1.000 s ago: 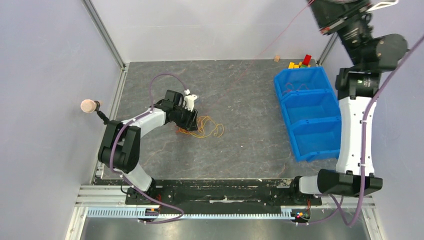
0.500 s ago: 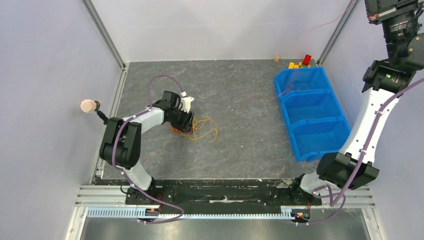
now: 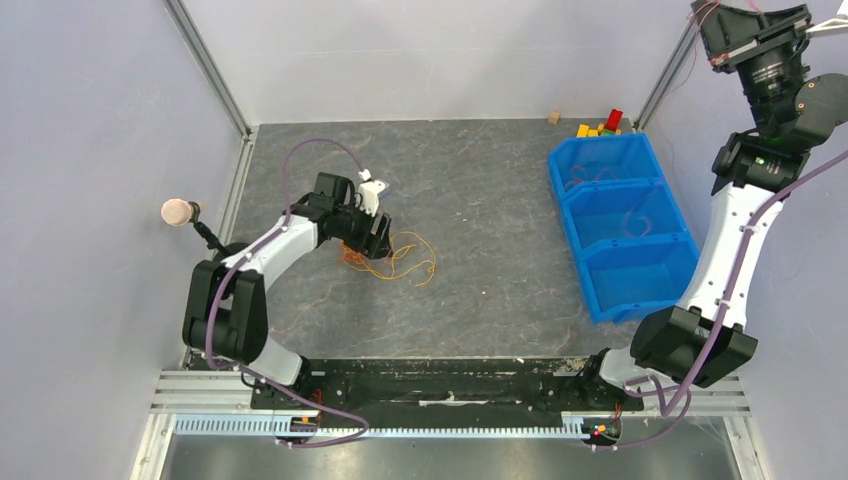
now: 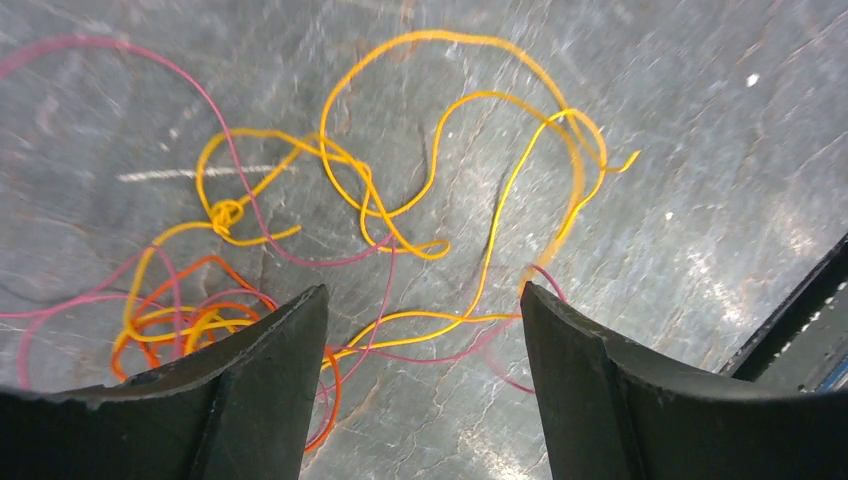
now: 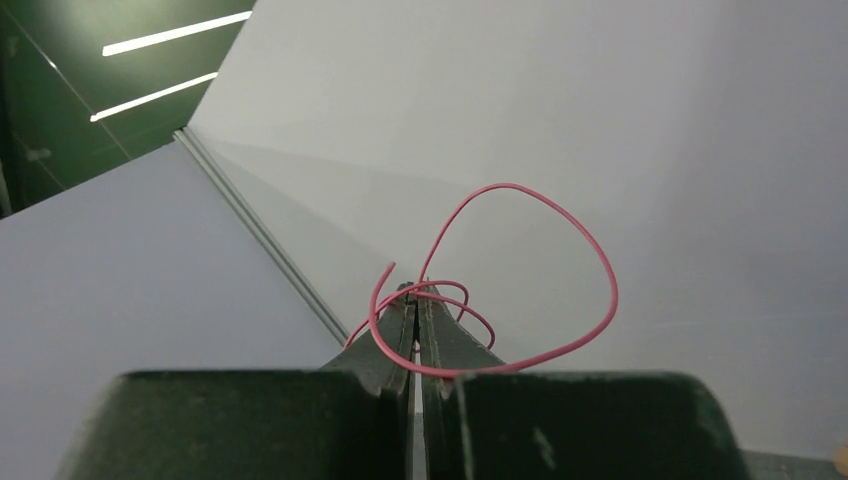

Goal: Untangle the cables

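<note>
The cables (image 3: pixel 400 255) lie in a loose tangle on the grey table, left of centre. In the left wrist view they show as yellow loops (image 4: pixel 455 100), orange coils (image 4: pixel 165 300) and a thin pinkish-red strand (image 4: pixel 215 120). My left gripper (image 3: pixel 377 238) hovers just over the tangle's left part. It is open (image 4: pixel 420 330); strands run across the gap on the table below, and nothing is pinched. My right gripper (image 3: pixel 703 14) is raised high at the back right. It is shut (image 5: pixel 415 300) on a curled red cable (image 5: pixel 560 215) that hangs free of the tangle.
A blue three-compartment bin (image 3: pixel 585 225) stands on the right, with thin strands in its far two compartments. Small coloured blocks (image 3: pixel 602 124) lie behind it. A pink-tipped stalk (image 3: pixel 178 211) stands at the left wall. Metal frame posts mark the back corners.
The red cable, first stretched from the tangle to the right gripper, has come free and curled up at it. The right arm has swung further right. The left jaws have opened wider.
</note>
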You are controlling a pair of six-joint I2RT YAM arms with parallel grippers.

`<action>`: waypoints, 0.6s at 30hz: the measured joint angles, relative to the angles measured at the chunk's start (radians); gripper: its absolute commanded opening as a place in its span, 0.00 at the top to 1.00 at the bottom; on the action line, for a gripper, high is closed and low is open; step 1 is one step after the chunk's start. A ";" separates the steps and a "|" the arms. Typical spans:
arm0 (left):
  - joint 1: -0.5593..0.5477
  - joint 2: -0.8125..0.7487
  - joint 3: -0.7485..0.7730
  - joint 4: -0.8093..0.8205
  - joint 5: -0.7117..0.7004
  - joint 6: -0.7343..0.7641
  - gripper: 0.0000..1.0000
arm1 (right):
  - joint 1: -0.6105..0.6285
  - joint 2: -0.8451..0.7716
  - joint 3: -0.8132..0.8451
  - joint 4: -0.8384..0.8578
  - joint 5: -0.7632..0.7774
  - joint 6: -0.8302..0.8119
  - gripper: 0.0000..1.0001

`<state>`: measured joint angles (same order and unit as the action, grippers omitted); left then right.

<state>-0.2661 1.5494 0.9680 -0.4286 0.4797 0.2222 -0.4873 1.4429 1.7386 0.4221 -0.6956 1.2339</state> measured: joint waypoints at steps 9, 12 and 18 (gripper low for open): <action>0.000 -0.096 0.105 -0.043 0.051 -0.005 0.20 | -0.011 -0.063 -0.181 -0.093 -0.024 -0.200 1.00; 0.000 -0.117 0.116 -0.054 0.056 -0.010 0.19 | -0.015 -0.087 -0.243 -0.163 -0.023 -0.314 1.00; 0.000 -0.138 0.117 -0.059 0.065 -0.017 0.18 | -0.066 -0.105 -0.310 -0.324 -0.013 -0.580 1.00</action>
<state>-0.2661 1.4113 1.0855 -0.4877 0.5446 0.2054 -0.5533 1.3376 1.4284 0.0978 -0.7090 0.6540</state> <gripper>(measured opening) 0.809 0.007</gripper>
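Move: Roughly 58 cm below the raised right gripper, which still grips a pink cable, the middle of the blue bin lies about 9 cm to its right and level fore-and-aft. The toy blocks stand some 26 cm farther out than that gripper and 8 cm to its right. The orange-red tangle is about 6 cm left, 1 cm ahead and 7 cm below the left gripper; the yellow loops lie 6 cm right of that gripper, level with it. Keep the right fingers shut on the pink cable and lower it about 16 cm towards the blue bin, veering some 5 cm right late on, while the raised fingers tip down to near level and the wrist swings clockwise. Meanwhile lift the open left gripper about 8 cm, nearly straight up off the loose cables, slowing near the top. ##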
